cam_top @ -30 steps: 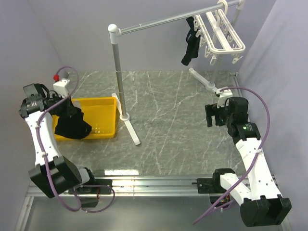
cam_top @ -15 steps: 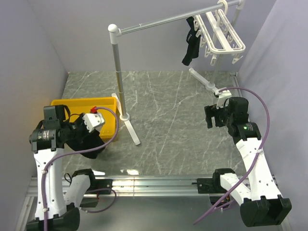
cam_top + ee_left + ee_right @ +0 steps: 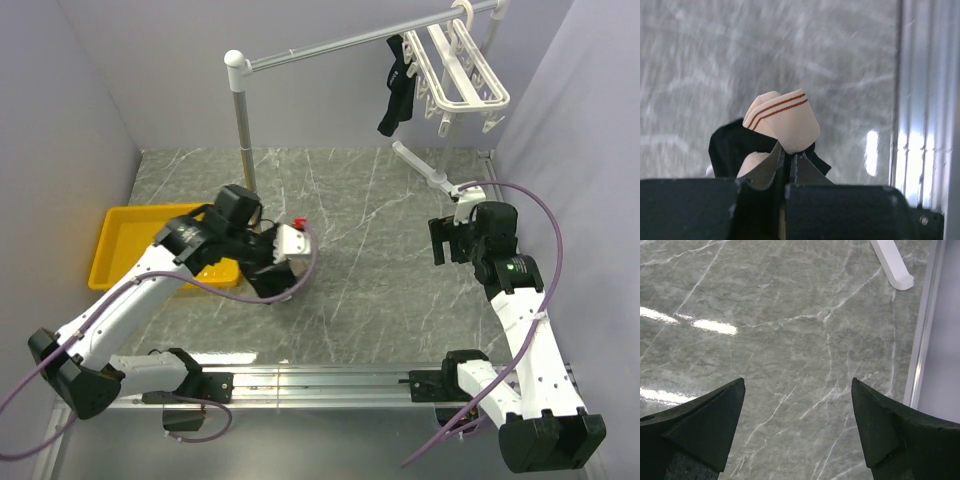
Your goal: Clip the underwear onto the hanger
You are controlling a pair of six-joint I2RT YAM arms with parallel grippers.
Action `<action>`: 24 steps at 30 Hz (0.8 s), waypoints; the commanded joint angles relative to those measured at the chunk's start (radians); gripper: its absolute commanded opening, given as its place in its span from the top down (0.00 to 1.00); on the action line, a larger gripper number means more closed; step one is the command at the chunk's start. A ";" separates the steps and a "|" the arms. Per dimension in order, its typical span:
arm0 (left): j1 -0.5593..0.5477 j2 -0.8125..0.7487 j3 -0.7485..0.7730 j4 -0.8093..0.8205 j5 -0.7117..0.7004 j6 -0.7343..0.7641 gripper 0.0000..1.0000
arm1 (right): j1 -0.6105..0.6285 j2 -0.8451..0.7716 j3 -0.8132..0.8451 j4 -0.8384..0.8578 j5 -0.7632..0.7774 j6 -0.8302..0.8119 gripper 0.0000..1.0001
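My left gripper (image 3: 262, 268) is shut on the underwear (image 3: 273, 291) and holds it over the middle of the marble table. In the left wrist view the jaws (image 3: 789, 154) pinch the tan waistband (image 3: 785, 122) with its thin red stripes, and black cloth (image 3: 730, 147) hangs behind. The white hanger (image 3: 465, 70) hangs from the rail at the top right, far from the underwear. At the right side of the table my right gripper (image 3: 445, 240) stands open, with only bare table between its fingers (image 3: 798, 381).
A yellow bin (image 3: 110, 250) sits at the left. The grey rail stand's pole (image 3: 243, 140) rises mid-table, and one white foot (image 3: 892, 265) lies near my right gripper. A small black garment (image 3: 397, 85) hangs from the left end of the hanger.
My left arm has swung from the yellow bin at the left to the middle of the table, carrying the underwear out of the bin. The right arm has stayed put.
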State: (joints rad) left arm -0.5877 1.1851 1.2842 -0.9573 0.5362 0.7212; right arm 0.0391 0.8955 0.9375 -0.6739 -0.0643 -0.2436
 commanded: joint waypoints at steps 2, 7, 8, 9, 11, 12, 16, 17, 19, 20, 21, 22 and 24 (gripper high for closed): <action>-0.159 0.109 0.129 0.167 -0.047 -0.138 1.00 | -0.007 -0.032 0.024 0.020 0.052 0.010 0.05; -0.239 0.313 0.332 0.204 0.071 -0.265 1.00 | -0.007 -0.038 0.017 0.002 0.055 0.001 0.03; -0.244 0.379 0.374 0.239 0.071 -0.320 1.00 | -0.008 -0.040 0.017 -0.001 0.057 0.000 0.03; -0.244 0.411 0.389 0.252 0.080 -0.339 1.00 | -0.008 -0.037 0.017 -0.003 0.057 -0.002 0.03; -0.242 0.496 0.412 0.284 0.068 -0.352 1.00 | -0.011 -0.036 0.017 -0.006 0.055 -0.010 0.03; -0.241 0.516 0.409 0.299 0.059 -0.342 1.00 | -0.010 -0.036 0.015 -0.006 0.054 -0.013 0.03; -0.210 0.590 0.392 0.379 0.056 -0.312 1.00 | -0.010 -0.038 -0.009 -0.001 0.054 -0.014 0.03; -0.199 0.619 0.406 0.408 0.077 -0.336 1.00 | -0.010 -0.037 -0.012 -0.003 0.054 -0.014 0.03; -0.161 0.656 0.449 0.408 0.085 -0.380 1.00 | -0.010 -0.033 -0.016 -0.003 0.051 -0.017 0.03; -0.150 0.697 0.466 0.393 0.087 -0.381 1.00 | -0.011 -0.026 -0.014 -0.004 0.047 -0.017 0.03; -0.138 0.717 0.481 0.331 0.085 -0.373 1.00 | -0.010 -0.021 -0.008 -0.010 0.046 -0.019 0.03; -0.120 0.734 0.492 0.304 0.074 -0.352 0.99 | -0.010 -0.015 -0.002 -0.013 0.041 -0.023 0.03; -0.104 0.751 0.471 0.255 0.012 -0.330 0.99 | -0.010 -0.001 0.006 -0.015 0.035 -0.026 0.04</action>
State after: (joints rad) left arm -0.7242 1.9255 1.7218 -0.6380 0.5842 0.3870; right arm 0.0345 0.8795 0.9234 -0.6819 -0.0196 -0.2562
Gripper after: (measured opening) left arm 0.037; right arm 0.967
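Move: The underwear already hangs from the left fingers. The open table between the arms, where it is being taken, lies roughly 10 cm forward, 17 cm right and 22 cm below that hand; the hanger is about 30 cm forward, 31 cm right and 15 cm above it, and the left rack foot about 10 cm forward, 6 cm left and 23 cm below. From the right gripper, that open spot is some 17 cm left, 2 cm forward and 19 cm down. Keeping its shut grip on the pale, striped waistband, the left hand swings the underwear right by about 17 cm, away from the yellow bin and towards the waiting open right gripper, rising slightly on the way. It then slows sideways, pushing forward about 10 cm in all while sinking some 10 cm from its high point towards the middle of the table, the wrist tipping roughly 15 degrees. ##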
